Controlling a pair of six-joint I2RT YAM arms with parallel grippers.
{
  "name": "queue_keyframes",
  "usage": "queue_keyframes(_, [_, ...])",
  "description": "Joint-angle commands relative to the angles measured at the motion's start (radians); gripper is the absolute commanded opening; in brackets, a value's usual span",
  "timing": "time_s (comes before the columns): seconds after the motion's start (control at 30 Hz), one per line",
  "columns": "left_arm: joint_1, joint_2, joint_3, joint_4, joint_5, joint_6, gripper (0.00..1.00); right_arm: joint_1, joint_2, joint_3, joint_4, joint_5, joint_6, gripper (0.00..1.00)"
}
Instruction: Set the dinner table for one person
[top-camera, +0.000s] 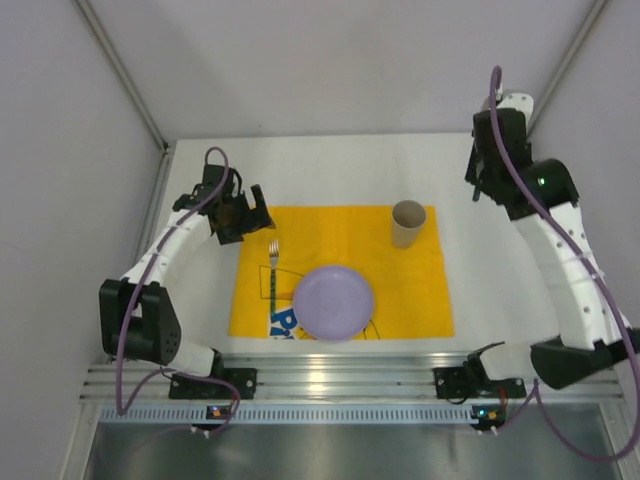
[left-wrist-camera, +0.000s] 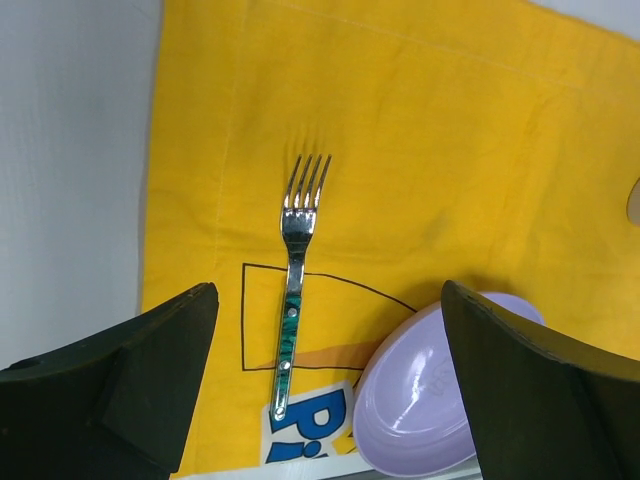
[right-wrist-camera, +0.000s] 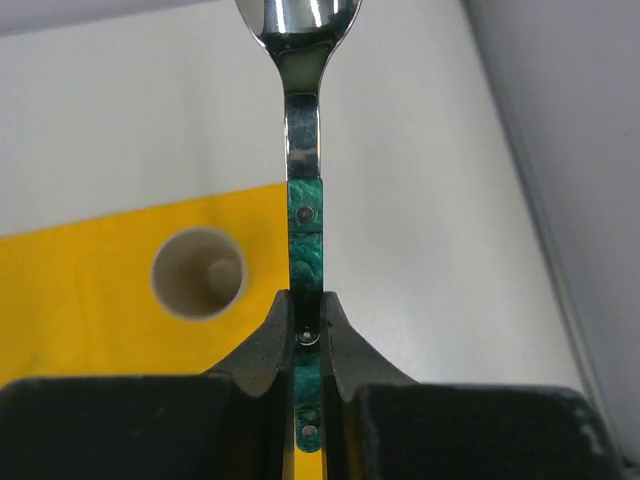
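On the white dinner table (top-camera: 330, 165) lies a yellow placemat (top-camera: 330, 235). On it are a lilac plate (top-camera: 333, 302) at front centre, a green-handled fork (top-camera: 272, 265) to the plate's left, and a beige cup (top-camera: 408, 223) at the back right corner. My left gripper (top-camera: 245, 210) is open and empty above the mat's back left corner; its wrist view shows the fork (left-wrist-camera: 297, 260) and plate (left-wrist-camera: 420, 400) below. My right gripper (top-camera: 483, 185) is raised at the far right. It is shut on the green handle of a spoon (right-wrist-camera: 303, 150), to the right of the cup (right-wrist-camera: 199, 272).
A silver aluminium rail (top-camera: 330, 375) runs along the near edge between the arm bases. Pale walls enclose the table on the left, back and right. White tabletop (right-wrist-camera: 440, 200) shows to the right of the placemat (right-wrist-camera: 80, 270).
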Motion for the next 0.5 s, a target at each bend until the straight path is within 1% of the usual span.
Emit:
queue_keyframes(0.0, [-0.002, -0.141, -0.027, -0.009, -0.053, -0.003, 0.98, 0.14, -0.179, -0.304, 0.022, -0.211, 0.127, 0.0])
queue_keyframes(0.03, [-0.002, -0.163, -0.035, -0.025, -0.096, -0.003, 0.98, 0.17, -0.309, -0.467, 0.062, -0.265, 0.139, 0.0])
queue_keyframes(0.07, [-0.002, -0.182, -0.041, -0.054, -0.116, -0.004, 0.99, 0.238, -0.369, -0.534, 0.09, -0.328, 0.188, 0.0])
queue_keyframes(0.1, [-0.002, -0.211, -0.042, -0.114, -0.128, -0.01, 0.99, 0.269, -0.423, -0.585, 0.087, -0.337, 0.228, 0.0])
queue_keyframes(0.13, [-0.002, -0.229, -0.045, -0.142, -0.171, -0.02, 0.99, 0.297, -0.519, -0.66, 0.072, -0.344, 0.272, 0.0])
queue_keyframes(0.17, [-0.002, -0.254, -0.056, -0.151, -0.188, -0.026, 0.98, 0.341, -0.569, -0.698, 0.058, -0.354, 0.349, 0.0])
queue_keyframes(0.2, [-0.002, -0.313, -0.088, -0.15, -0.19, -0.033, 0.98, 0.357, -0.615, -0.737, 0.042, -0.362, 0.377, 0.0])
queue_keyframes(0.23, [-0.002, -0.344, -0.105, -0.15, -0.194, -0.038, 0.98, 0.366, -0.704, -0.815, 0.037, -0.373, 0.398, 0.0])
queue_keyframes(0.3, [-0.002, -0.422, -0.13, -0.162, -0.207, -0.069, 0.99, 0.375, -0.778, -0.884, 0.044, -0.422, 0.425, 0.0])
queue_keyframes(0.33, [-0.002, -0.442, -0.13, -0.185, -0.204, -0.078, 0.99, 0.375, -0.828, -0.945, 0.058, -0.445, 0.426, 0.0])
queue_keyframes(0.37, [-0.002, -0.478, -0.131, -0.199, -0.191, -0.095, 0.99, 0.375, -0.844, -0.97, 0.086, -0.495, 0.429, 0.0])
queue_keyframes(0.47, [-0.003, -0.534, -0.127, -0.251, -0.184, -0.11, 0.98, 0.374, -0.864, -1.055, 0.147, -0.567, 0.451, 0.0])
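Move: Held high over the table's right side, the spoon in the right hand is bound for the free strip of yellow mat right of the plate, about 10 cm back, 10 cm to the left and 34 cm below the hand. The cup is roughly 4 cm ahead and 10 cm left; the plate's middle is some 13 cm back and 24 cm left. From the left hand that strip is about 10 cm back, 26 cm to the right and 11 cm down. Swinging quickly back about 21 cm and sinking some 18 cm, with roughly 9 cm to the left mostly at the start, the right hand carries the spoon towards the mat strip beside the plate. Its shut fingers keep the handle while the wrist turns some 25 degrees counter-clockwise and tips farther down. The left hand, empty and open, backs off about 8 cm while rising and drifting left, away from the fork and mat. ##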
